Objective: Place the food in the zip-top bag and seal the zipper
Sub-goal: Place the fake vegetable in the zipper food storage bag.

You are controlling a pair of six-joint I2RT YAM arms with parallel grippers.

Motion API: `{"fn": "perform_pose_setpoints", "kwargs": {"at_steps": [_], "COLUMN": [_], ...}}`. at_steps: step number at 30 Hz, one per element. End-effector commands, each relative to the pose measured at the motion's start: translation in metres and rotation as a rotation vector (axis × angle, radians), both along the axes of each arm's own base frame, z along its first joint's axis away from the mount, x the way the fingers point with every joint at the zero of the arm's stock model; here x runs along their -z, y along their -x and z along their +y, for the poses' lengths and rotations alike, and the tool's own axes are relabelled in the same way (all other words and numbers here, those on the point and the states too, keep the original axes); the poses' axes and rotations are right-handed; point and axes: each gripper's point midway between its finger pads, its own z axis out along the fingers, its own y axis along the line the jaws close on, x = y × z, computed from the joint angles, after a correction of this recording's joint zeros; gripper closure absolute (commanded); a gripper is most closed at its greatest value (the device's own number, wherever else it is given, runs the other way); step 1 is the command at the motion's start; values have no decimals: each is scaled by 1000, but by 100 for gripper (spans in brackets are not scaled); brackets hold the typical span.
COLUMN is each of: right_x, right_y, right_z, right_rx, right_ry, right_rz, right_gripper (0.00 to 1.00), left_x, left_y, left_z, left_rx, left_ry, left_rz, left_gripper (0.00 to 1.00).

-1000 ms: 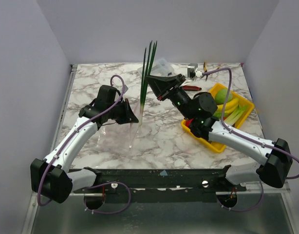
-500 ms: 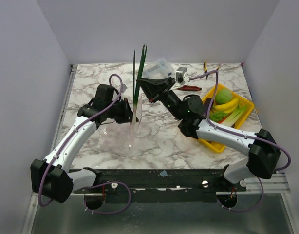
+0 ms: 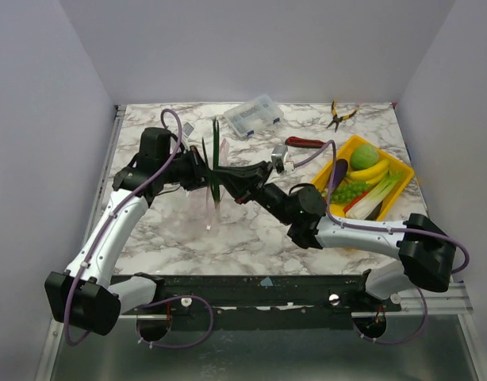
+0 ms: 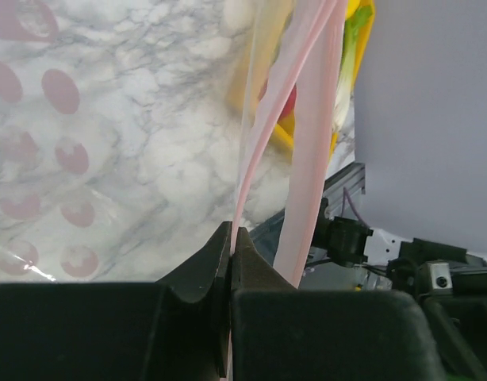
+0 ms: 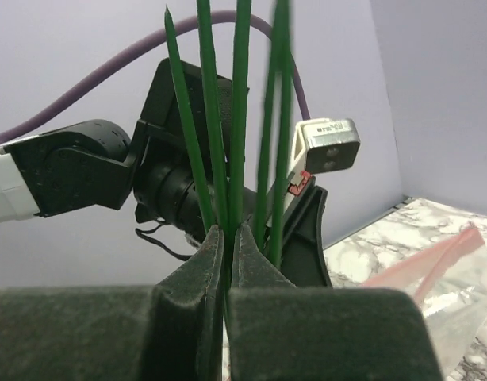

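Observation:
My left gripper [image 3: 201, 171] is shut on the zipper [image 4: 307, 159], the pink strip of the zip-top bag [image 3: 207, 216], and holds the clear bag hanging above the table. In the left wrist view the two pink lips stand apart. My right gripper [image 3: 228, 173] is shut on a long green-white stalk [image 3: 216, 157], pinching its thin green leaves [image 5: 239, 119]. The stalk stands upright right beside the bag's mouth, white end down. Whether that end is inside the bag I cannot tell. More food lies in the yellow tray [image 3: 405, 169]: a green ball [image 3: 365, 155], yellow pieces [image 3: 372, 171], a purple eggplant [image 3: 339, 170].
A rigid clear compartment box [image 3: 254, 116] stands at the back centre. A red-handled tool [image 3: 307, 143] and yellow-handled pliers [image 3: 339, 116] lie at the back right. The right arm stretches across the middle of the table toward the left arm.
The right arm has swung left and lower, carrying the stalk to the bag's mouth. The left gripper has risen with the bag.

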Motion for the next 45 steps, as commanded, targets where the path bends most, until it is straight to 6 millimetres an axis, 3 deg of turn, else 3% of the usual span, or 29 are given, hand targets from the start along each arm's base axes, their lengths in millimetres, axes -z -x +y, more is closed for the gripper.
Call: {"fn": "perform_pose_setpoints", "kwargs": {"at_steps": [1,6,9,12,16,19,26,30,34,40,45], "right_x": [-9,18,27,36,70,84,74,54,51,43,59], "right_y": [6,-8,-4,-4,-14,-16,-6,0,8,19,19], "right_z": [-13,-11,-4,2,17,13,2,-8,-18,-21,-15], "right_rx": [59,136,154,166,220,271,285,297,300,243,247], "right_ry": [-82,-40,18,60,285,389,543,582,623,530,517], "right_rz": [19,204,258,311,479,574,671,729,782,825,871], "right_gripper": [100,99,99,93,90,75,45,32,30,29,37], "left_x": [-38,-52,-59,-64,-72,-75,-72,-71,-73,-70,-69], "left_y": [0,1,2,3,3,2,-4,-8,-10,-15,-15], "left_z": [-2,4,8,9,10,11,16,19,21,22,21], "left_rx": [-25,-65,-88,-103,-119,-132,-172,-197,-212,-223,-224], "left_ry": [88,99,97,112,129,129,111,101,100,98,103], "left_rz": [-69,-113,-134,-143,-156,-161,-156,-152,-154,-142,-133], "left_gripper": [100,100,100,100,100,100,100,100,100,100,100]}}
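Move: The right hand already grips the fake green onion by its leaves, white end down. The bag's open mouth is centred about 8 cm below this hand and 3 cm back. The left gripper, pinching one zipper edge, is roughly 8 cm below it, 2 cm back and 2 cm left. The clear plastic box lies some 18 cm ahead, 10 cm right and 35 cm below. From the left hand, the mouth's middle is about 3 cm right, 1 cm back and nearly level. Down about 3 cm goes the right hand, still holding the green onion over the bag mouth. Then its fingers open wide and let go as the hand makes a small forward-left swing, returns back and to the right, and ends lower, its wrist rolling left side down and tipping steeply downward. Meanwhile the left hand keeps its pinch on the zipper edge and lifts it over 5 cm. ##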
